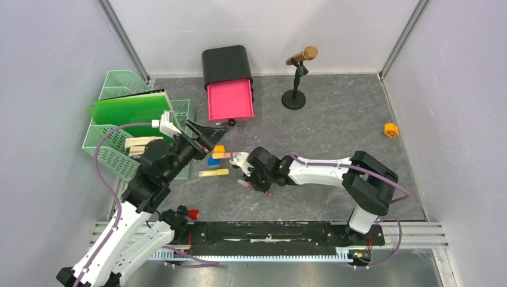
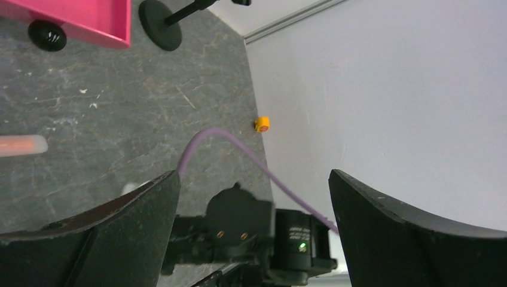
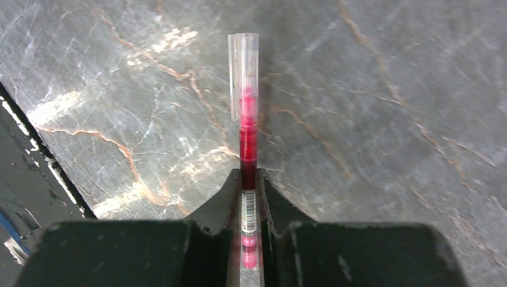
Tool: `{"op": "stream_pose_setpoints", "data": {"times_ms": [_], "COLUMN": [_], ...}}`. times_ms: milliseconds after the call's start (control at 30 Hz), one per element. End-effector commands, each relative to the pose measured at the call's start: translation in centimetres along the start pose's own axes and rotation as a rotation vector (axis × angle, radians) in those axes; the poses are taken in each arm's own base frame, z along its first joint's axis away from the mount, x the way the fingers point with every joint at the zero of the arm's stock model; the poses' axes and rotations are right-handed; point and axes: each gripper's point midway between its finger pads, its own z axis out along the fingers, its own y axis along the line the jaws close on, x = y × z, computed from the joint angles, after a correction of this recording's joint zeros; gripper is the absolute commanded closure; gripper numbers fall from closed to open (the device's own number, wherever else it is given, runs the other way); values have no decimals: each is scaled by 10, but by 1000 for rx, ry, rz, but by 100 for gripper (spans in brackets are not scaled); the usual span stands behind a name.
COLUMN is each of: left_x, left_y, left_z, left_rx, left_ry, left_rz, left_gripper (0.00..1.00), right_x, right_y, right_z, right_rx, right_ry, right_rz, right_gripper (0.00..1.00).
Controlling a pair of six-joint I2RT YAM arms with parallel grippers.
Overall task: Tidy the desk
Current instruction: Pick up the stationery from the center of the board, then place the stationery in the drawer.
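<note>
The desk (image 1: 335, 125) is a dark-grey marbled surface. My right gripper (image 1: 253, 181) hovers low over its near middle, shut on a red pen (image 3: 247, 137). In the right wrist view the jaws (image 3: 247, 179) pinch the pen's barrel by its barcode label. Its clear cap points away over the desk (image 3: 388, 119). My left gripper (image 1: 214, 139) stands open and empty at the left, beside the mint-green tray (image 1: 110, 152). In the left wrist view its fingers (image 2: 119, 227) are spread wide, with the right arm (image 2: 251, 227) seen between them.
An open pink drawer (image 1: 230, 100) juts from a black box (image 1: 226, 63) at the back. A microphone stand (image 1: 293, 98) is to its right, an orange roll (image 1: 391, 130) far right. A yellow highlighter (image 1: 213, 173), blue piece (image 1: 213, 161), orange cube (image 1: 219, 149) and pink marker (image 2: 21, 145) lie by the tray.
</note>
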Motion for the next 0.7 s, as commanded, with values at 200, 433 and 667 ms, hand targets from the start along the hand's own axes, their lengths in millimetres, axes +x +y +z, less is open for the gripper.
{"op": "stream_pose_setpoints", "data": {"times_ms": [200, 433, 667], "left_x": [22, 17, 7], "left_y": [67, 105, 118], "left_z": [-11, -30, -37], "left_rx": [-261, -440, -510], "left_ry": [70, 109, 142], "left_rz": [50, 266, 448], "left_gripper": [0, 0, 0], "right_x": [-39, -39, -49], "right_y": [-37, -54, -72], "right_z": [-42, -56, -75], "right_rx": [50, 94, 176], "right_ry": [-190, -219, -273], "right_rz": [103, 121, 145], "right_gripper": [100, 100, 100]}}
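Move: The yellow highlighter lies almost straight under my open left hand, about 31 cm down; the blue block is some 5 cm farther out than the highlighter, and the orange highlighter is 7 cm ahead and 4 cm right of my hand. My right hand already holds the red pen low over the desk: the open pink drawer is roughly 29 cm ahead and 10 cm left, the orange highlighter 12 cm ahead and 12 cm left. I lift the red pen with my right hand, keeping the pinch, about 5 cm up and as far forward towards the open drawer, drifting some 3 cm right and turning slightly clockwise. Meanwhile my left hand, fingers still wide open, sinks quickly towards the yellow highlighter, swings some 5 cm left and rolls left side up by about 30 degrees while its fingers tip down. ##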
